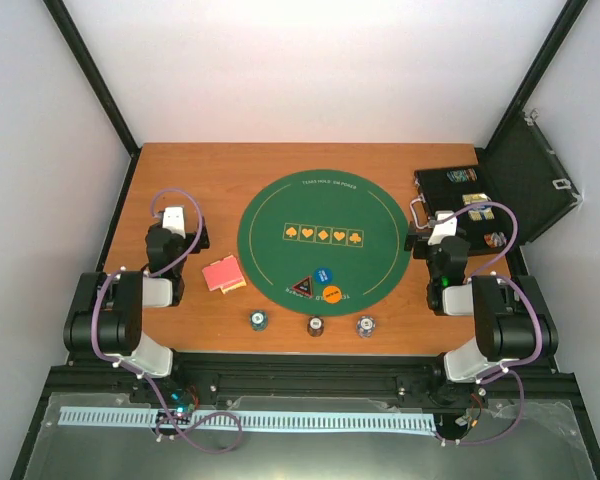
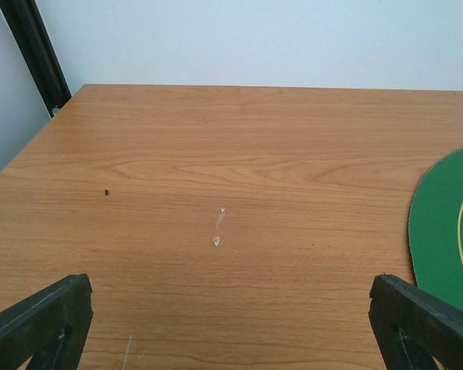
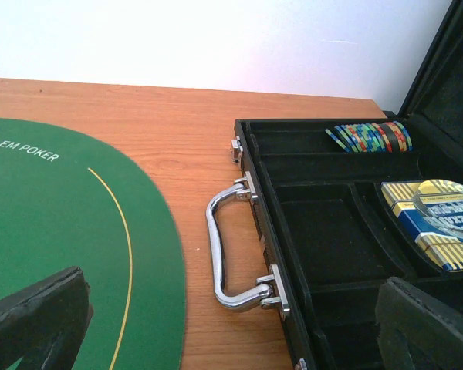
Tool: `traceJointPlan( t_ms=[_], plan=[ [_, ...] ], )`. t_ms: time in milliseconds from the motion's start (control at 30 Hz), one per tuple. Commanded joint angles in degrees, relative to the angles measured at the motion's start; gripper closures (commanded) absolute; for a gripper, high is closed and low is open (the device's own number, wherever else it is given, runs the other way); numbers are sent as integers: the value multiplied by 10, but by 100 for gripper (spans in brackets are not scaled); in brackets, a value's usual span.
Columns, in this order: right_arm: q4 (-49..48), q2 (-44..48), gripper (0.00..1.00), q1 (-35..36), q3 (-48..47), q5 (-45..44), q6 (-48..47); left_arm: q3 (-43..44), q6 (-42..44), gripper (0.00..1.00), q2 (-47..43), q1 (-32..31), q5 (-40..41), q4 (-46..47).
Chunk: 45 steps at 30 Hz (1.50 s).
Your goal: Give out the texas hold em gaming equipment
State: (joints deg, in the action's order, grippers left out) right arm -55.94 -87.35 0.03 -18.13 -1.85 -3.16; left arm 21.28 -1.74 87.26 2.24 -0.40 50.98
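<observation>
A pink-red stack of playing cards (image 1: 223, 273) lies on the wood left of the green mat (image 1: 280, 205). On the mat's near edge sit a black triangular button (image 1: 300, 287), a blue round button (image 1: 322, 274) and an orange round button (image 1: 332, 294). Three small stacks of poker chips (image 1: 257, 320) (image 1: 315, 326) (image 1: 365, 325) stand on the wood in front of the mat. More striped chips (image 3: 370, 137) lie in the open case. My left gripper (image 1: 180, 222) is open and empty over bare wood. My right gripper (image 1: 442, 238) is open and empty beside the case handle (image 3: 225, 250).
The black hinged case (image 1: 500, 190) stands open at the right, lid up, holding a blue card box (image 3: 432, 220). The mat's edge shows in the left wrist view (image 2: 447, 231) and the right wrist view (image 3: 62, 216). Black frame posts stand at the back corners.
</observation>
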Motion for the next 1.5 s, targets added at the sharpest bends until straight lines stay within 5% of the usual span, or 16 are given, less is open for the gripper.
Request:
traceJointPlan(
  t_ms=[0, 333, 433, 667, 800, 1000, 1200, 1467],
  plan=[
    [-14, 1, 0, -1, -3, 0, 4, 8, -6, 0, 0, 0, 1, 6],
    [18, 22, 0, -6, -15, -48, 30, 25, -15, 0, -11, 3, 11, -33],
    [173, 69, 0, -9, -71, -155, 93, 112, -33, 0, -35, 22, 0, -203],
    [532, 158, 0, -33, -220, -146, 245, 278, -18, 0, -91, 107, -156, -512],
    [611, 194, 0, -31, -264, 15, 234, 388, 93, 0, -115, 136, -226, -760],
    [768, 236, 2, 224, -322, -99, 210, 496, 253, 0, -143, 198, -253, -1072],
    [860, 210, 21, 428, -340, -125, 281, 480, 319, 0, -247, 234, -222, -1134],
    [844, 49, 37, 526, -377, -111, 293, 474, 271, 0, -217, 234, -275, -1118]
  ],
)
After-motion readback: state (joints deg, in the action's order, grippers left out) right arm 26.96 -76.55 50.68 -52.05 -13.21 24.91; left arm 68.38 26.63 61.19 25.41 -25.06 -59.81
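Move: The orange BIG BLIND button lies about 24 cm left of the right hand, 10 cm back and 9 cm below; the blue SMALL BLIND button is 5 cm beyond it and 2 cm farther left, the ALL IN triangle 7 cm left of it and 2 cm beyond. From the left hand, the red card decks lie roughly 10 cm right, 5 cm back and 8 cm below. The right hand rises about 11 cm beside the case, easing right, then sweeps some 30 cm left and back over the mat and drops towards the orange button, fingers tipping down nearly 40 degrees, swinging counter-clockwise and closing by a third. The empty left hand climbs, first a little forward and left, then draws well back, away from the card decks, tipping down and staying open. ##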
